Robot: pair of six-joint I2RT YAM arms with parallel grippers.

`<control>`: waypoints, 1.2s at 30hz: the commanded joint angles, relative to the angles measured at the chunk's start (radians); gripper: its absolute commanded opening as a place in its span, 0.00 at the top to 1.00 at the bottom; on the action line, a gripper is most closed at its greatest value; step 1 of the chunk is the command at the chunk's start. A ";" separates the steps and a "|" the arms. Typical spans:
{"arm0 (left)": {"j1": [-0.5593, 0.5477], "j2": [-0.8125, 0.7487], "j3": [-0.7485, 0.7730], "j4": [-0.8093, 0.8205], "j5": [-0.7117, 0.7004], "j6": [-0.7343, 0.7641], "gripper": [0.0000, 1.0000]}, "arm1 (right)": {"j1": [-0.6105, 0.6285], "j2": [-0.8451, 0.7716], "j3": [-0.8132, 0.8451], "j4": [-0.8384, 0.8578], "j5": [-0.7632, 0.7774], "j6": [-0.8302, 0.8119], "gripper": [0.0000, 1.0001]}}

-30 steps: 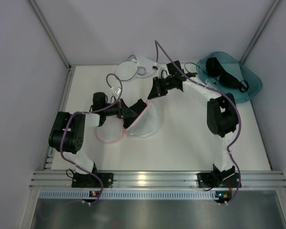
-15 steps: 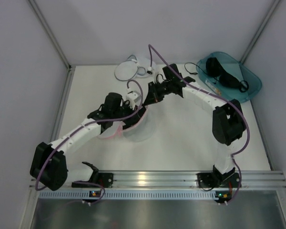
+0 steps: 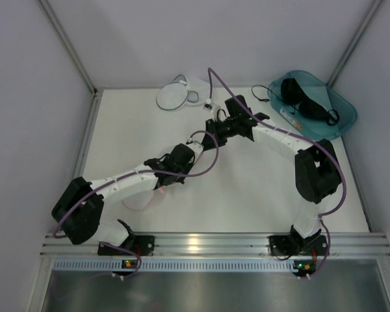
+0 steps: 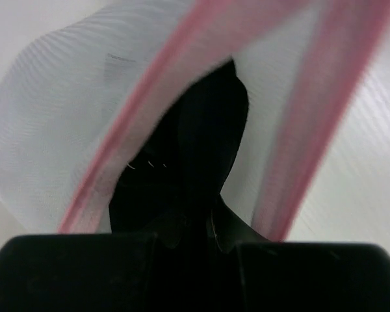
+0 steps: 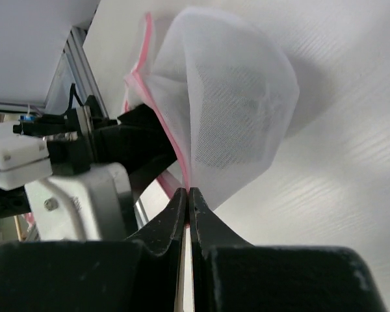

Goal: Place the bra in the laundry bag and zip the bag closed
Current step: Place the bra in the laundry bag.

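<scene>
In the left wrist view my left gripper (image 4: 195,229) is shut on the black bra (image 4: 185,149), which reaches into the open mouth of a white mesh bag with a pink rim (image 4: 123,162). My right gripper (image 5: 188,194) is shut on that bag's pink rim (image 5: 180,162), and the mesh (image 5: 234,104) bulges beyond it. From above, the two grippers meet mid-table, left gripper (image 3: 194,152) below right gripper (image 3: 212,127), with the bag mostly hidden under them. The grey-rimmed laundry bag (image 3: 174,97) lies flat at the back, apart from both grippers.
A teal bin (image 3: 341,120) at the back right holds more black garments (image 3: 304,99). Grey walls close in the table on the left, right and back. Purple cables loop over both arms.
The left gripper has moved down and slightly back, holding the bra in the pink-rimmed bag's mouth. The bag has shifted under the arms. The right gripper keeps hold of the rim.
</scene>
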 commanded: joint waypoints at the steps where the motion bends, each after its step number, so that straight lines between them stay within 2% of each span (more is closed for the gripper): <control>1: -0.032 0.048 0.049 -0.023 -0.318 -0.056 1.00 | 0.011 -0.100 -0.027 0.021 -0.026 -0.002 1.00; 5: -0.078 0.034 0.032 0.029 -0.323 -0.010 1.00 | 0.011 -0.116 -0.089 0.070 -0.052 0.061 1.00; 7: -0.105 0.035 0.019 0.039 -0.256 -0.003 1.00 | 0.011 -0.117 -0.118 0.111 -0.069 0.105 1.00; 14: -0.109 0.138 -0.010 0.076 -0.167 -0.005 1.00 | -0.001 -0.120 -0.172 0.249 -0.176 0.303 1.00; 19: -0.109 0.155 0.020 0.072 -0.178 0.018 1.00 | -0.019 -0.131 -0.205 0.328 -0.236 0.396 1.00; 20: -0.109 0.154 0.031 0.066 -0.193 0.018 0.97 | -0.021 -0.134 -0.212 0.347 -0.241 0.413 1.00; 23: -0.109 0.088 0.039 0.050 -0.165 0.075 0.73 | -0.021 -0.136 -0.225 0.310 -0.218 0.369 1.00; 25: -0.109 -0.009 0.043 0.033 -0.083 0.105 0.56 | -0.021 -0.130 -0.224 0.288 -0.210 0.345 1.00; 28: -0.108 -0.108 0.086 -0.055 0.026 0.101 0.53 | -0.024 -0.116 -0.215 0.254 -0.195 0.302 1.00; 30: -0.106 -0.138 0.123 -0.153 0.049 0.083 0.47 | -0.026 -0.105 -0.198 0.234 -0.184 0.295 1.00; 31: -0.100 -0.161 0.161 -0.190 0.119 0.069 0.47 | -0.027 -0.097 -0.195 0.234 -0.184 0.294 1.00; 34: -0.011 -0.202 0.210 -0.270 0.260 0.038 0.45 | -0.029 -0.090 -0.184 0.228 -0.183 0.289 1.00; 36: 0.108 -0.202 0.218 -0.304 0.325 0.036 0.42 | -0.030 -0.084 -0.181 0.223 -0.184 0.289 1.00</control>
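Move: The left gripper already has the bra pinched in the mouth of the pink-rimmed laundry bag, whose middle lies about 4 cm straight ahead and some 4 cm below. The rim corner in the right fingers is about 5 cm ahead, 7 cm to the right and 9 cm above; the round pink-edged mesh lies about 6 cm back and 14 cm left. From the right gripper, the bag's middle is about 7 cm left, 1 cm back and 13 cm below. Work the left gripper with the bra some 2 cm down and a little to the right into the bag mouth, then open the fingers past halfway to let go and lift about 11 cm, drifting slightly back. Meanwhile keep the right fingers pinched on the rim, draw it back about 4 cm towards the robot and roll that wrist a little. ##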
